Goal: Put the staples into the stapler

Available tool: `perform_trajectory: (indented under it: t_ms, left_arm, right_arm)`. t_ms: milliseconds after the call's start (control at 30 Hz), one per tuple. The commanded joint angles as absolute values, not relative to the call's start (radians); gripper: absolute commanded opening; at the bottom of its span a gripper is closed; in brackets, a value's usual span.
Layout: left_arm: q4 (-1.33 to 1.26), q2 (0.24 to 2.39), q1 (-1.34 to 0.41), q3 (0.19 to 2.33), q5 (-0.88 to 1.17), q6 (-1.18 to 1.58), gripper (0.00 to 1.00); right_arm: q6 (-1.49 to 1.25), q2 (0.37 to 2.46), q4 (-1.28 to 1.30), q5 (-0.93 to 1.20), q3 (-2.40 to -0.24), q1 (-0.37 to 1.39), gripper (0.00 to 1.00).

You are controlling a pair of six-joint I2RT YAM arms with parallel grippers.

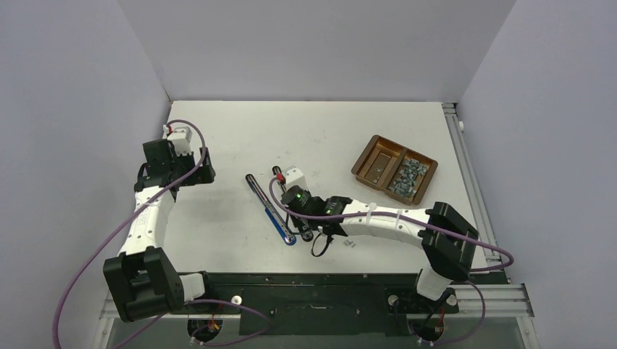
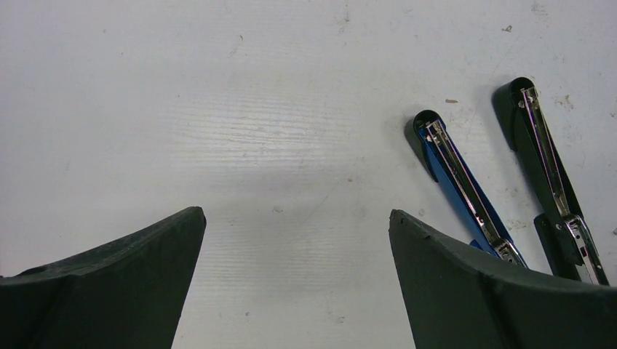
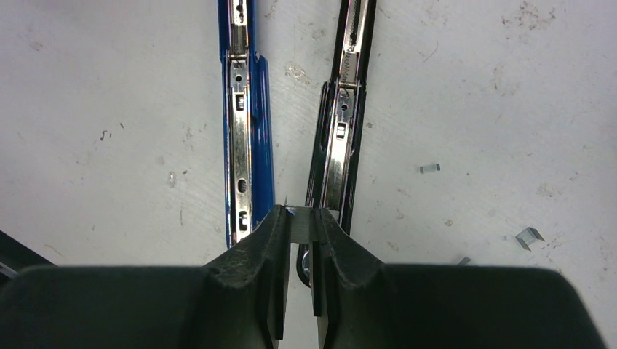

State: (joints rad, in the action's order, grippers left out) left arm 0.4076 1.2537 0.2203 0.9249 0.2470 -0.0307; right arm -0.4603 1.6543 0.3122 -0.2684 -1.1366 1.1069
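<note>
Two staplers lie swung open on the table, a blue one (image 3: 244, 109) and a black one (image 3: 345, 109) side by side, metal channels up. My right gripper (image 3: 300, 219) hovers over the black stapler, shut on a small grey strip of staples (image 3: 300, 225) pinched at its fingertips. More staples (image 1: 409, 178) fill the right compartment of the brown tray (image 1: 361, 169). My left gripper (image 2: 295, 218) hangs wide open over bare table, left of the staplers (image 2: 458, 182), with nothing between its fingers.
A few loose staples (image 3: 429, 168) lie on the table right of the staplers, another (image 3: 530, 235) nearer my right gripper. The tray's left compartment (image 1: 377, 163) holds little. Grey walls enclose the table on three sides.
</note>
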Motion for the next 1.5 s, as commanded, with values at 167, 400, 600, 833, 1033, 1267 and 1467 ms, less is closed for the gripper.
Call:
perform_trajectory:
  t_ms: [167,400,600,833,1033,1267,1467]
  left_arm:
    - [0.358,1.235,0.233,0.894,0.258,-0.006,0.96]
    - [0.327,1.248,0.233,0.871,0.27,0.008,0.96]
    - [0.308,1.255,0.233,0.849,0.271,0.005,0.96]
    - [0.278,1.282,0.233,0.822,0.284,0.005,0.96]
    - [0.254,1.304,0.234,0.809,0.313,0.01,0.96]
    - [0.222,1.294,0.234,0.777,0.316,0.012,0.96]
    - [0.204,1.29,0.234,0.759,0.321,0.02,0.96]
  right_arm:
    - [-0.463,1.682,0.234,-0.292,-1.18,1.115,0.08]
    - [-0.444,1.705,0.225,-0.273,-1.194,1.121,0.08]
    - [-0.4,1.766,0.226,-0.243,-1.248,1.135,0.08]
    - [-0.378,1.788,0.177,-0.242,-1.244,1.159,0.08]
    - [-0.392,1.791,0.132,-0.308,-1.206,1.185,0.08]
    - [-0.401,1.818,0.133,-0.351,-1.206,1.208,0.08]
    - [-0.423,1.816,0.138,-0.358,-1.193,1.209,0.08]
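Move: The staple strip in my right fingers is bound for the near end of the blue stapler's open magazine, about 6 cm to that hand's left, 1 cm back and some 4 cm below. The black stapler runs beneath the hand, its middle roughly 6 cm ahead, 2 cm left and 4 cm down; loose staples lie about 13 cm right, 4 cm back and 5 cm down. From my left hand, the blue magazine's near end is some 25 cm right, 11 cm back and 10 cm below. I carry the staple strip, still pinched in my right fingers, about 5 cm left from over the black stapler to over the blue one's near end, turning slightly counter-clockwise. Then I lower it towards the magazine, ending 3 cm lower and a little back. My left hand, empty and wide open, sinks some 5.5 cm well to the left of both staplers. ##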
